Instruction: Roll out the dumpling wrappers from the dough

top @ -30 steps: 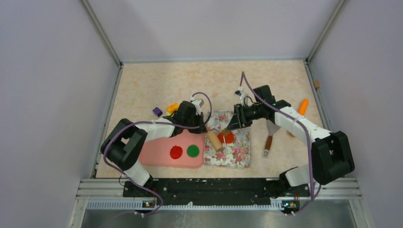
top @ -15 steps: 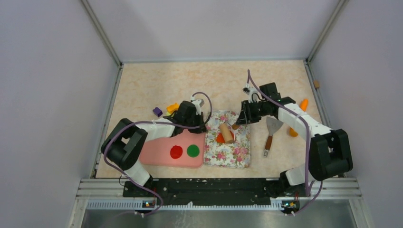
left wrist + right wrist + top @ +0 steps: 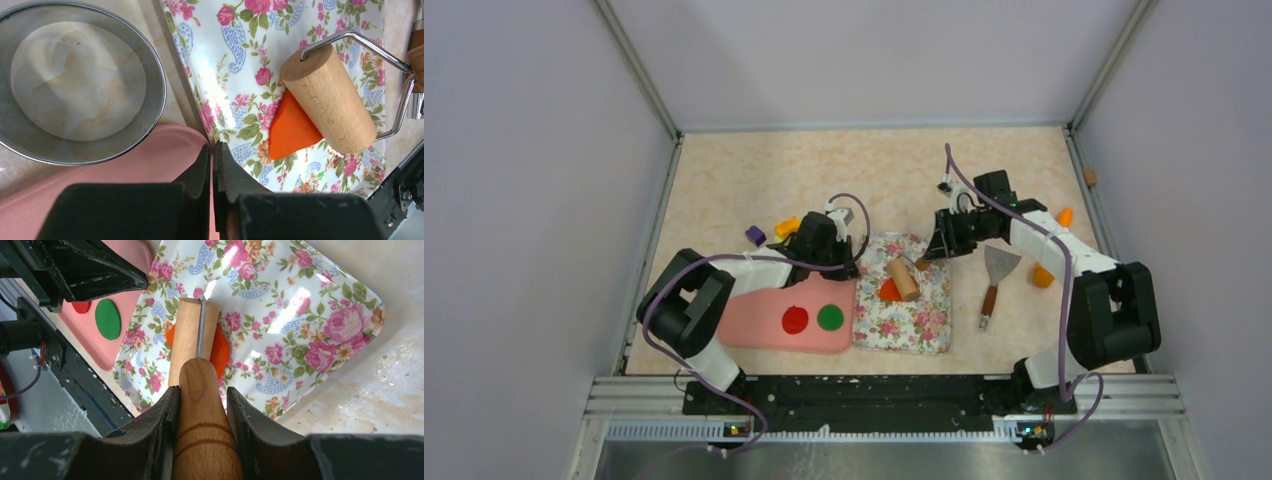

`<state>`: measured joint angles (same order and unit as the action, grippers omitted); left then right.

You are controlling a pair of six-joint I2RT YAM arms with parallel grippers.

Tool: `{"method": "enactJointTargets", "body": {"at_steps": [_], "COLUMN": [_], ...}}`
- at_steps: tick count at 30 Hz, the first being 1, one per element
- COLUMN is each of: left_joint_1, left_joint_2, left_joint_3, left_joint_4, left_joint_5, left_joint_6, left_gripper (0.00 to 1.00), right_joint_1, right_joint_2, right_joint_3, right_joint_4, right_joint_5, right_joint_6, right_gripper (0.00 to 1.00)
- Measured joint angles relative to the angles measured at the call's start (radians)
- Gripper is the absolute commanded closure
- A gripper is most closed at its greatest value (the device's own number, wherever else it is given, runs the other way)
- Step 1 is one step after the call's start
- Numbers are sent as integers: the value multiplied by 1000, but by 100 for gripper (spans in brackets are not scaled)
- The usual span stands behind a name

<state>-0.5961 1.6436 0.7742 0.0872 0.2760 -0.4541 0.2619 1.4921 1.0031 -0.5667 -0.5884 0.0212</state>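
Observation:
The dough (image 3: 287, 132) is a flat orange-red blob on the floral mat (image 3: 904, 325), partly under a wooden roller (image 3: 327, 100). My right gripper (image 3: 202, 390) is shut on the roller's wooden handle (image 3: 202, 440), and the roller (image 3: 187, 340) lies across the dough (image 3: 220, 350). My left gripper (image 3: 214, 150) is shut and empty, over the meeting edges of the pink board (image 3: 754, 325) and the mat. Two dumpling wrappers lie on the board: a red disc (image 3: 795, 320) and a green disc (image 3: 829, 318).
A metal ring cutter (image 3: 161, 95) stands left of the mat, beside the left gripper. A scraper with a wooden handle (image 3: 992, 285) lies right of the mat. Orange pieces (image 3: 1043, 277) sit beyond it, and a purple block (image 3: 755, 235) and a yellow-orange piece (image 3: 786, 227) at the left.
The right gripper drew the roller forward and to the right, from the left of the dough onto it, then held almost still. The left arm has not moved.

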Motion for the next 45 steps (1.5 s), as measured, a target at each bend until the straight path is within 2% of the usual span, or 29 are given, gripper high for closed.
{"method": "enactJointTargets", "body": {"at_steps": [31, 45], "left_joint_1": [8, 12], "left_joint_2": [2, 2], "left_joint_3": [1, 0], "left_joint_4": [1, 7], "left_joint_5": [9, 15], "left_joint_6": [1, 10], "left_gripper": [100, 100], "right_joint_1": [-112, -184], "right_joint_2": [4, -65], "right_joint_3": [-8, -19], "right_joint_4": [-32, 0], "right_joint_5": [-13, 117], "right_joint_6": [-85, -145], "right_gripper": [100, 100]}}
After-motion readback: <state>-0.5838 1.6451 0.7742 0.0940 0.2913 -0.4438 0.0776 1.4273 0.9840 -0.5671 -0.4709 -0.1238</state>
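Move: The orange dough lies half hidden under the rolling pin's roller, its middle about 7 cm back, 8 cm to the left and 7 cm below the right hand, which already grips the pin's handle. The roller's middle is some 5 cm back and 7 cm left of that hand, 5 cm down; the spatula lies about 7 cm back and 16 cm to its right. From the left hand, the dough is roughly 10 cm to the right and 3 cm back. Across the dough and off its right side goes the roller, drawn by the right hand about 8 cm to the right towards the floral board's edge, slowly at first, sinking under 1 cm; then in a quick last stretch it also moves some 3 cm forward, rising again and turning about 10 degrees clockwise. Its grip on the handle holds, while the closed left fingers stay put at the board's left edge. ##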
